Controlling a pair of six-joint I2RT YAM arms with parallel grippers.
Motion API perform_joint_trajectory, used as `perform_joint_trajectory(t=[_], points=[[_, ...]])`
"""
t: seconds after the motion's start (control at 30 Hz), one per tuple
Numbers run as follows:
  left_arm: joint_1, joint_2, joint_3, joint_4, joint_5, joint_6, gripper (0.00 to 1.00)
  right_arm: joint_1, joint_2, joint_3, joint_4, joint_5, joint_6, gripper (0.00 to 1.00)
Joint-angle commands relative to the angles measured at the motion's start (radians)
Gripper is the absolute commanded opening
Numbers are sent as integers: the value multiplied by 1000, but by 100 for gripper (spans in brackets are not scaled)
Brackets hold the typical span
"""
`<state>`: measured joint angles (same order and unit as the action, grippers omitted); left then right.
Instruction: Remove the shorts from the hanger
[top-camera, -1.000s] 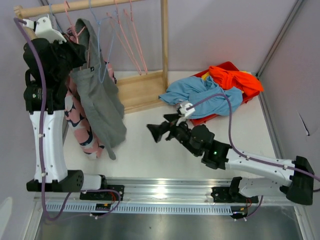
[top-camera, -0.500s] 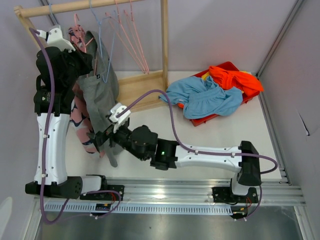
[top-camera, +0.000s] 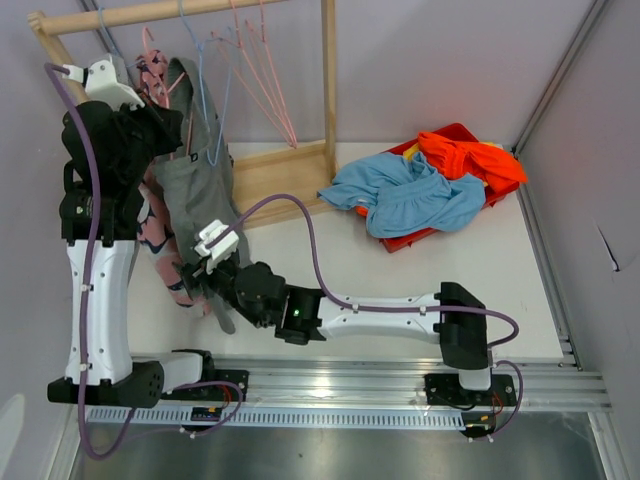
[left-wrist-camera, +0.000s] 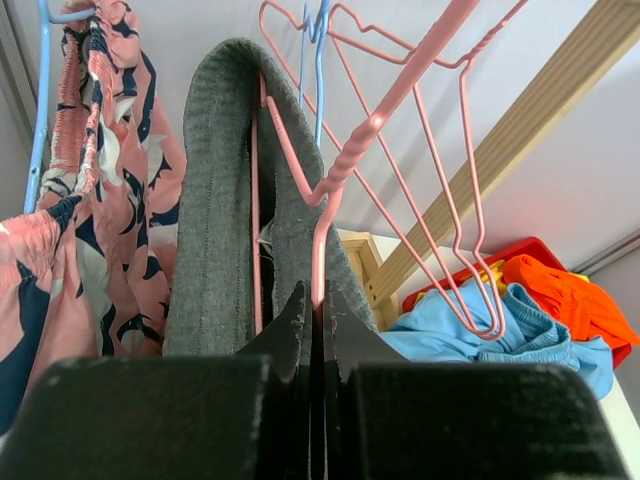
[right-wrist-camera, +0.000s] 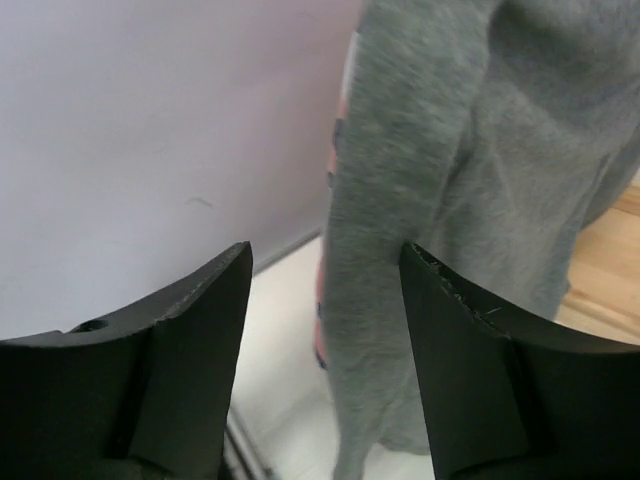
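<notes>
Grey shorts (top-camera: 200, 190) hang over a pink wire hanger (left-wrist-camera: 300, 170) on the wooden rail (top-camera: 150, 12) at the back left. They show in the left wrist view (left-wrist-camera: 215, 200) and the right wrist view (right-wrist-camera: 440, 200). My left gripper (left-wrist-camera: 318, 300) is shut on the pink hanger's wire, just under the grey waistband. My right gripper (right-wrist-camera: 325, 290) is open, its fingers either side of the shorts' hanging lower edge, not touching it. In the top view it sits (top-camera: 195, 268) at the bottom of the grey cloth.
Pink patterned shorts (top-camera: 160, 240) hang left of the grey ones on a blue hanger (left-wrist-camera: 42, 100). Empty pink and blue hangers (top-camera: 255, 70) hang to the right. The rack's wooden base (top-camera: 285, 180) and post stand behind. Blue and orange clothes fill a red tray (top-camera: 440, 180) at the right.
My right arm has swung from the table's middle far to the left, and its open gripper now reaches the bottom of the grey shorts. The left arm shifted slightly, still holding the hanger.
</notes>
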<state>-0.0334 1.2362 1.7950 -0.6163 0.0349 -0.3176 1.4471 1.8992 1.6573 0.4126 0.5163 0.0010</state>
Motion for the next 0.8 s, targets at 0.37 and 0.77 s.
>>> perform_joint_trajectory(t=[0.37, 0.77], points=[[-3, -100, 26, 47, 51, -37, 0, -15, -26, -40, 57, 47, -25, 0], [0, 111, 296, -20, -52, 45, 0, 254, -368, -671, 55, 370, 190, 0]])
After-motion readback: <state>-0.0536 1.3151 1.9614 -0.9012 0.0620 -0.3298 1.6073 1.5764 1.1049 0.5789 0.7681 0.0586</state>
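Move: The near leg of the grey shorts hangs just beyond the right gripper's open fingers, about 3 cm ahead, 2 cm to the left and level with them. The pink patterned shorts hang some 6 cm left and 10 cm ahead of the right gripper, a couple of centimetres lower. From the left gripper, still holding the pink hanger, that grey leg lies roughly 17 cm back, 1 cm right and 14 cm lower; the empty hangers are about 12 cm right and 5 cm ahead. Nudge the right gripper some 3 cm forward and slightly down, shutting its half-open fingers to pinch the grey shorts' leg, then pull the cloth right, back and down by roughly 13 cm. Meanwhile keep the left grip on the pink hanger, drawing it back and a little up, then bring it down and slightly forward while tipping the fingers about 10 degrees down. ##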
